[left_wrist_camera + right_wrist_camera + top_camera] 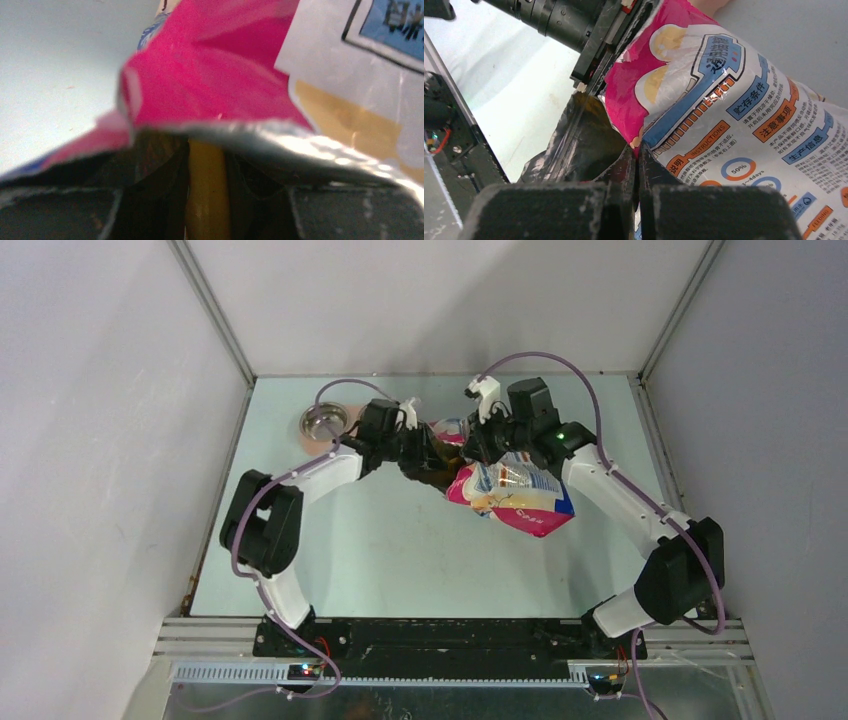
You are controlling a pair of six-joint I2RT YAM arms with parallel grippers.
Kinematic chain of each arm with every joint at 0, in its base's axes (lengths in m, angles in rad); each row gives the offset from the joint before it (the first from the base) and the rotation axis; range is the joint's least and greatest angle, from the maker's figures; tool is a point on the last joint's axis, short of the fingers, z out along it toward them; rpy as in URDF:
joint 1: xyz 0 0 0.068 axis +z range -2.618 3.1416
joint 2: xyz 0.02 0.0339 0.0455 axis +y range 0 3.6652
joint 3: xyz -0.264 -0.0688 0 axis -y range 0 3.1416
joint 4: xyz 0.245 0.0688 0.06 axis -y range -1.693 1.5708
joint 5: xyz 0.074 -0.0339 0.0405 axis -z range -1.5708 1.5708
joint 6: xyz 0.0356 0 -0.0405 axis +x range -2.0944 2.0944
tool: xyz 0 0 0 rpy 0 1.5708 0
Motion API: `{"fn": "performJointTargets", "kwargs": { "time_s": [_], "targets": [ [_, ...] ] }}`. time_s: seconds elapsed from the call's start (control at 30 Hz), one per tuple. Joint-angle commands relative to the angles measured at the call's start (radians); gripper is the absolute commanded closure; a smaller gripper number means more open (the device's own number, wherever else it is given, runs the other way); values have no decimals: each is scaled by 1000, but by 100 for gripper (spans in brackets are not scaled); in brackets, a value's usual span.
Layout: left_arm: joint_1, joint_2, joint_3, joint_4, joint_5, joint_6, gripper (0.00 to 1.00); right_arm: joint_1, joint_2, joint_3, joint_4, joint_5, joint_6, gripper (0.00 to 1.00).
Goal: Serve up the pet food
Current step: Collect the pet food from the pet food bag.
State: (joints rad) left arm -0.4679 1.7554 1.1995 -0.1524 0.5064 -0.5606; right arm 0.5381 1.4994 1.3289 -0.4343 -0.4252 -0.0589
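Note:
The glossy pink, blue and white cat food bag [515, 495] hangs tilted above the table's middle, its open mouth toward the left. My right gripper [483, 445] is shut on the bag's rim, the pink edge [638, 145] pinched between its fingers [624, 170]. My left gripper [420, 455] sits at the bag's mouth, shut on an orange scoop handle [206, 190] that runs under the foil lip [260, 132] into the bag [210, 75]. The scoop's bowl and the pet food itself are hidden inside the bag [734, 110].
A steel bowl [325, 422] of the feeder stands at the table's far left, just behind my left arm [564, 20]. The pale green table [400, 550] is walled by grey panels on the left, right and back.

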Motion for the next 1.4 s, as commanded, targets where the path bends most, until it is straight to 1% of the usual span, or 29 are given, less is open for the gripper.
{"fn": "performJointTargets", "kwargs": {
  "time_s": [0.0,0.03,0.13,0.27,0.47,0.57,0.73,0.83,0.97,1.2,1.33,1.37],
  "targets": [
    [-55,52,-29,183,247,-122,100,-77,2,-25,30,-74,86,100],
    [-55,50,-37,256,283,-140,100,-100,11,-26,28,-74,95,100],
    [-56,39,-73,362,359,-224,100,-136,21,-28,25,-66,104,100],
    [-50,10,-98,467,410,-287,100,-180,16,-39,27,-60,98,100],
    [-11,-36,-158,725,471,-457,100,-222,9,-58,33,-69,76,100],
    [17,-55,-181,766,474,-496,100,-239,16,-60,35,-73,69,100],
    [77,-88,-212,764,475,-504,100,-238,11,-60,43,-58,62,100],
    [114,-96,-232,761,480,-505,100,-212,-14,-55,44,7,19,100],
    [158,-100,-278,802,493,-522,100,-172,-53,-32,19,75,-47,100],
    [237,-97,-335,908,526,-566,100,-164,-85,-8,-37,88,-110,100],
    [271,-80,-375,1024,540,-639,100,-165,-83,-4,-73,74,-150,100],
    [276,-71,-386,1076,542,-655,100,-162,-78,-4,-86,71,-159,100]
  ]
}}
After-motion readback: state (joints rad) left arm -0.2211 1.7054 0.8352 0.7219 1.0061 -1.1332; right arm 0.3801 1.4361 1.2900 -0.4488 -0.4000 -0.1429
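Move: The left hand holds the scoop inside the bag's mouth; the pet food lies about 10 cm to its right, 2 cm ahead and some 8 cm below. The right hand, pinching the rim, is roughly 10 cm right of the left hand, 2 cm ahead and 10 cm higher, with the pet food about 18 cm below it, level left-right and fore-aft. The feeder's nearer bowl sits about 12 cm left of the left hand, 10 cm ahead and 11 cm below. The left hand, keeping its grip on the scoop, digs some 4 cm right, deeper into the bag, while drawing back about 4 cm, then lifts about 7 cm with its fingers tipping up by some 30 degrees to near level, and finally pulls left towards the mouth and slightly forward. Meanwhile the right hand keeps the rim pinched and draws it right and a little forward, turning slightly clockwise. ##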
